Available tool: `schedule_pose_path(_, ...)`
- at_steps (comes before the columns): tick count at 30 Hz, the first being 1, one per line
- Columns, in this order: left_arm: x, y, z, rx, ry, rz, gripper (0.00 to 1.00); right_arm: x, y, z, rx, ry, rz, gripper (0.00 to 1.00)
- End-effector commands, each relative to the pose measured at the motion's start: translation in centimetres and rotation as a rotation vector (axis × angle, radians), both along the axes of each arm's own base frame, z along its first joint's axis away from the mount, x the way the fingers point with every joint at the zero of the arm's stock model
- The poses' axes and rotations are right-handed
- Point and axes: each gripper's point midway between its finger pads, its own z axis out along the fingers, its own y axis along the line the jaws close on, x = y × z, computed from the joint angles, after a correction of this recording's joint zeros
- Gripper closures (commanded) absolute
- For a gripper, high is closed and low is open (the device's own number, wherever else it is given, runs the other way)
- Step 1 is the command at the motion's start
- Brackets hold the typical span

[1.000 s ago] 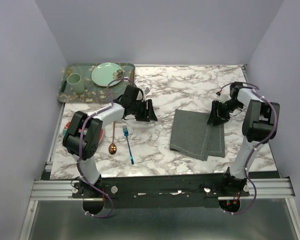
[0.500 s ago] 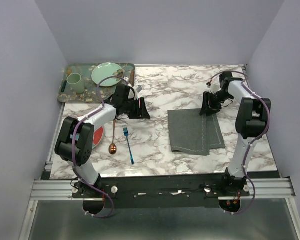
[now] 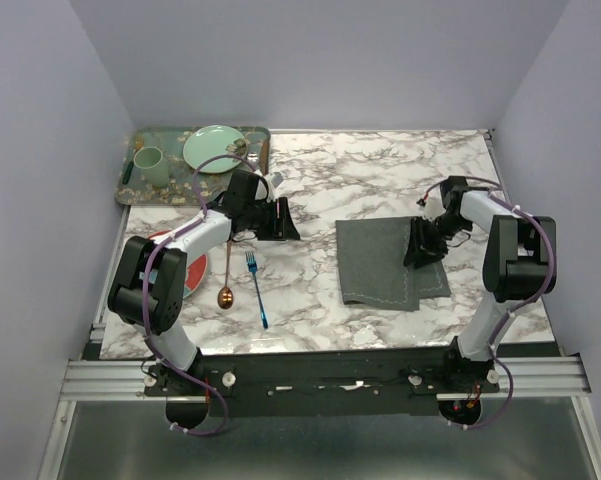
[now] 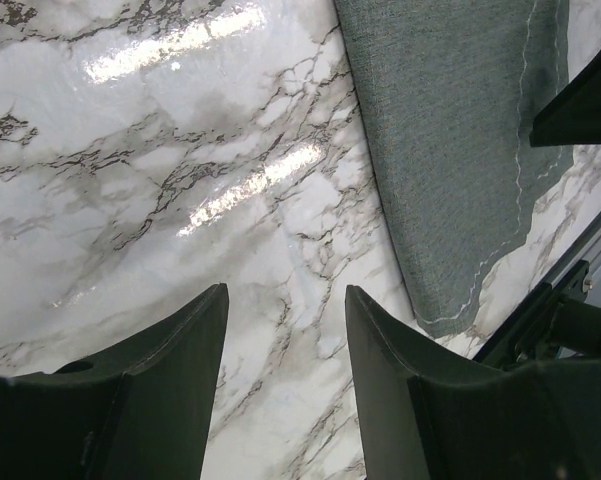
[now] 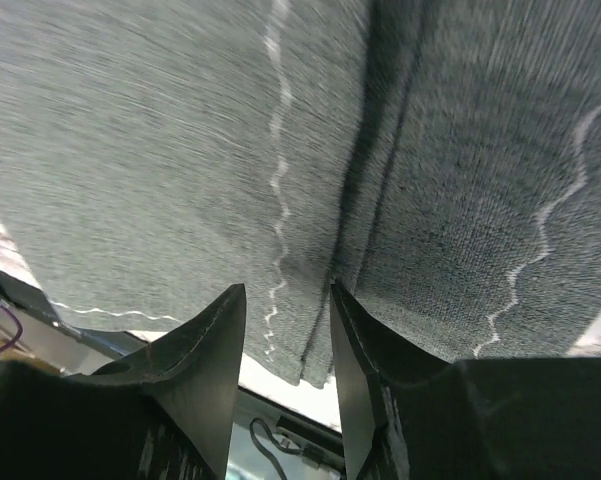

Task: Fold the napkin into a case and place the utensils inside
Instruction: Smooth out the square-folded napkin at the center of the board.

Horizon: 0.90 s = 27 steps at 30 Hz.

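Note:
The dark grey napkin [image 3: 385,262] lies folded into a broad rectangle right of centre, with a layered fold edge [image 5: 352,200] running along its right part; no narrow case is in view. My right gripper [image 3: 423,246] hovers open just over that edge [image 5: 288,300], nothing pinched between the fingers. My left gripper [image 3: 285,220] is open above bare marble [image 4: 285,300], with the napkin [image 4: 450,150] off to its right. The blue fork [image 3: 257,288] and copper spoon [image 3: 226,283] lie side by side at the front left.
A patterned green tray [image 3: 140,190] at the back left carries a mint plate [image 3: 212,148] and a cup [image 3: 148,165]. A red plate [image 3: 193,272] peeks out under the left arm. Side walls stand close to both table edges.
The right gripper swung to the napkin's far edge, then came back toward me over its right part. The napkin now lies flatter and squarer. The left gripper drew back slightly to the left.

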Motion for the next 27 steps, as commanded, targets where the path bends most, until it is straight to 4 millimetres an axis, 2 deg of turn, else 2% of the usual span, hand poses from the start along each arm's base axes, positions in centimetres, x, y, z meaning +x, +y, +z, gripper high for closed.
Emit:
schedule_pose_path(1,0.1,-0.2,1.5,-0.02,-0.039,-0.008,0.42,-0.8,-0.5,-1.4,-0.035,0.041,-0.036,0.53)
schedule_pose_path(10,0.2,-0.3,1.1,-0.023,-0.024,-0.001,0.42,-1.7,-1.0,-2.2,-0.069,0.05,-0.039,0.54)
schedule_pose_path(14,0.3,-0.4,0.9,-0.022,-0.018,-0.003,0.41,-1.9,-0.5,-2.0,-0.04,0.054,-0.035,0.72)
schedule_pose_path(16,0.4,-0.4,1.0,-0.021,-0.02,-0.002,0.42,-2.0,-0.5,-2.0,-0.037,0.061,-0.032,0.73)
schedule_pose_path(19,0.5,-0.3,1.0,-0.019,-0.021,-0.003,0.42,-1.8,-0.5,-2.0,-0.038,0.06,-0.029,0.82)
schedule_pose_path(20,0.4,-0.4,1.0,-0.018,-0.019,-0.005,0.42,-1.6,-0.6,-1.8,-0.042,0.05,-0.028,0.9)
schedule_pose_path(22,0.4,-0.4,0.9,-0.016,-0.015,-0.006,0.42,-1.4,-0.7,-1.4,-0.048,0.041,-0.024,0.99)
schedule_pose_path(27,0.3,-0.3,0.7,-0.01,-0.014,-0.007,0.41,-0.9,-1.6,-0.4,-0.093,0.002,-0.011,0.99)
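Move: The upper panel's free right edge on the folded napkin lies nearly under the open right hand: about 2 cm back, level sideways, and some 2 cm down. From that hand, the middle of the upper panel is roughly 8 cm left and level fore and aft; the bared strip of the lower layer is about 4 cm right and 2 cm back. From the left hand, that edge is about 28 cm right, 5 cm back and 8 cm below. The right fingertips come down onto the napkin at the upper panel's free edge, going about 2 cm down and nearly as far back towards the board's near side. There the hand all but stops, creeping a little lower while the fingers close from half open to shut, pinching at the edge. ##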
